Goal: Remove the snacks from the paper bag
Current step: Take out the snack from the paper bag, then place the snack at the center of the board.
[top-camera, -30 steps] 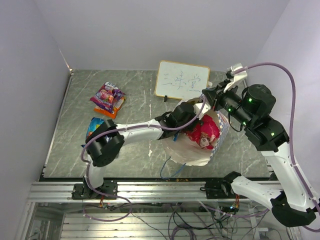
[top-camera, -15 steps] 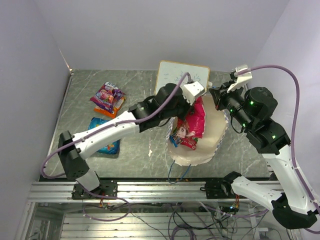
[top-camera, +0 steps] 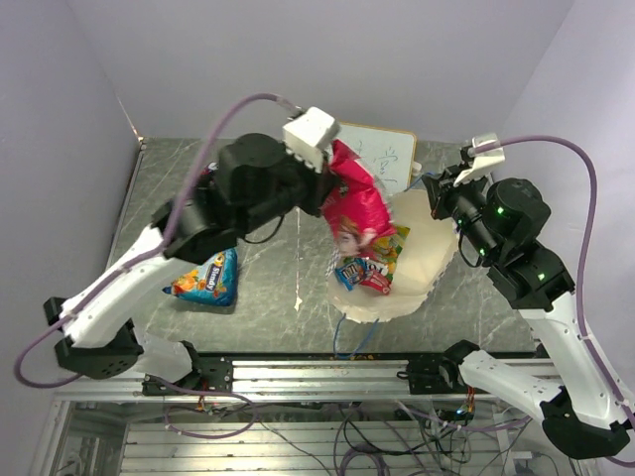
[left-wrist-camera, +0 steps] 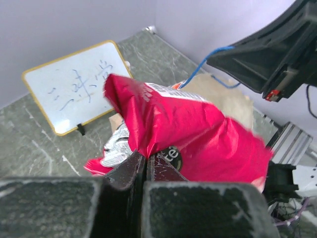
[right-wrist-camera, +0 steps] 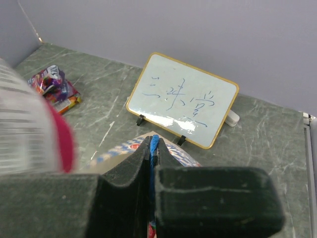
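Note:
My left gripper (top-camera: 328, 186) is raised above the table and shut on a crinkly pink-red snack packet (top-camera: 354, 206), which hangs over the paper bag's mouth. In the left wrist view the jaws (left-wrist-camera: 146, 159) pinch the packet (left-wrist-camera: 193, 134) at its edge. The cream paper bag (top-camera: 429, 266) lies open with more snacks (top-camera: 362, 272) at its mouth. My right gripper (top-camera: 443, 190) is shut on the bag's blue cord handle (right-wrist-camera: 154, 142), holding the bag's rim (right-wrist-camera: 119, 150) up. A blue packet (top-camera: 204, 281) and a purple-orange packet (right-wrist-camera: 52, 85) lie on the table to the left.
A white signboard (top-camera: 383, 156) with blue writing stands at the back, just behind the bag. Grey walls close in on the left and right. The metal rail (top-camera: 298, 375) runs along the near edge.
My left arm has pulled out of the bag and risen up and to the left, lifting the pink-red packet clear of the bag. The right gripper has stayed shut on the handle.

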### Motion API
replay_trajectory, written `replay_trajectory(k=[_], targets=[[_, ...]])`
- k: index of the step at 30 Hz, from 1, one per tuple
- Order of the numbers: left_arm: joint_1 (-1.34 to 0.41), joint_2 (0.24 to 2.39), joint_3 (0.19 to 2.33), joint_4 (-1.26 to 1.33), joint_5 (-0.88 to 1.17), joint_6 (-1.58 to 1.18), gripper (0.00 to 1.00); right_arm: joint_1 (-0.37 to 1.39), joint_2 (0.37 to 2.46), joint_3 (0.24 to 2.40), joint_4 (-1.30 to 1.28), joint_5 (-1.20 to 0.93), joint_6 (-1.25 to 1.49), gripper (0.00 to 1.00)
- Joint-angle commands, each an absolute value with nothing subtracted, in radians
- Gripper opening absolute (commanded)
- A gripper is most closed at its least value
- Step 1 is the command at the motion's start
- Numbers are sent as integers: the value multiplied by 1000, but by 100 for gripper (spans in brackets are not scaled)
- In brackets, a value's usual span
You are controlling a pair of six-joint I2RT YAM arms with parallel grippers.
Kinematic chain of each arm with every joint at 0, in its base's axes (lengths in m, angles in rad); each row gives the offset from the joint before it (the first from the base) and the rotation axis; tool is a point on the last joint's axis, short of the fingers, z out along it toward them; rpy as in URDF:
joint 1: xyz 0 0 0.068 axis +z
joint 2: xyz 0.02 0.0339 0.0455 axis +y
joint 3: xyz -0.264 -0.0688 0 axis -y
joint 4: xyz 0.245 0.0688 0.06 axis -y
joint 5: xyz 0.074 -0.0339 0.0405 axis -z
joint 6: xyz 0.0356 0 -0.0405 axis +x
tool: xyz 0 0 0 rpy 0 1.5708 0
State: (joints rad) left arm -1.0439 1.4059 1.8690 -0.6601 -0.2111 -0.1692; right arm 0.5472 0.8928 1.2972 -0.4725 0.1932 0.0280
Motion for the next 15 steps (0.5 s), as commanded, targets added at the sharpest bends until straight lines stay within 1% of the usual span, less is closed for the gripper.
replay_trajectory(k=[1, 3, 6, 8, 11, 15], targets=[[-1039, 1308, 1948, -751, -349, -231, 7, 548, 879, 1304, -409, 235, 2, 0], [-1039, 1281, 1948, -796, -398, -233, 7, 548, 885, 1304, -407, 232, -1, 0], [-1037, 1241, 1935, -886, -585, -307, 7, 548, 895, 1305, -404, 228, -5, 0], [-1031, 1225, 1936, -947, -673, -362, 7, 547, 902, 1310, -405, 223, -10, 0], [-1018, 1237, 1967, -1055, -732, -410, 7, 548, 912, 1319, -409, 216, -24, 0], [-995, 1270, 1972, -1256, -844, -545, 7, 548, 919, 1329, -414, 223, -51, 0]])
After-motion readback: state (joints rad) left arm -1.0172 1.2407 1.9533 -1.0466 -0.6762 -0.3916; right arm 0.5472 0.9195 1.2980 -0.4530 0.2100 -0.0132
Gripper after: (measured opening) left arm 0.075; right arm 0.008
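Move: Over to the left lie the snacks already taken out: the purple-and-orange snack pile about 34 cm to the left hand's left, 31 cm ahead and 43 cm below, and the blue snack bag equally far left but only 6 cm ahead. The paper bag stands some 14 cm to the left hand's right, 6 cm ahead, 33 cm lower. From the right hand, the paper bag is about 8 cm left, 2 cm ahead and 28 cm below. Swinging left about 15 cm from beside the paper bag towards the snacks already laid out, the left hand keeps its pinch on the red snack bag, rising some 4 cm and then sinking most of that again. The wrist turns counter-clockwise about 30 degrees, so the fingers point more nearly forward. The right hand stays put, still gripping the paper bag's blue handle. ##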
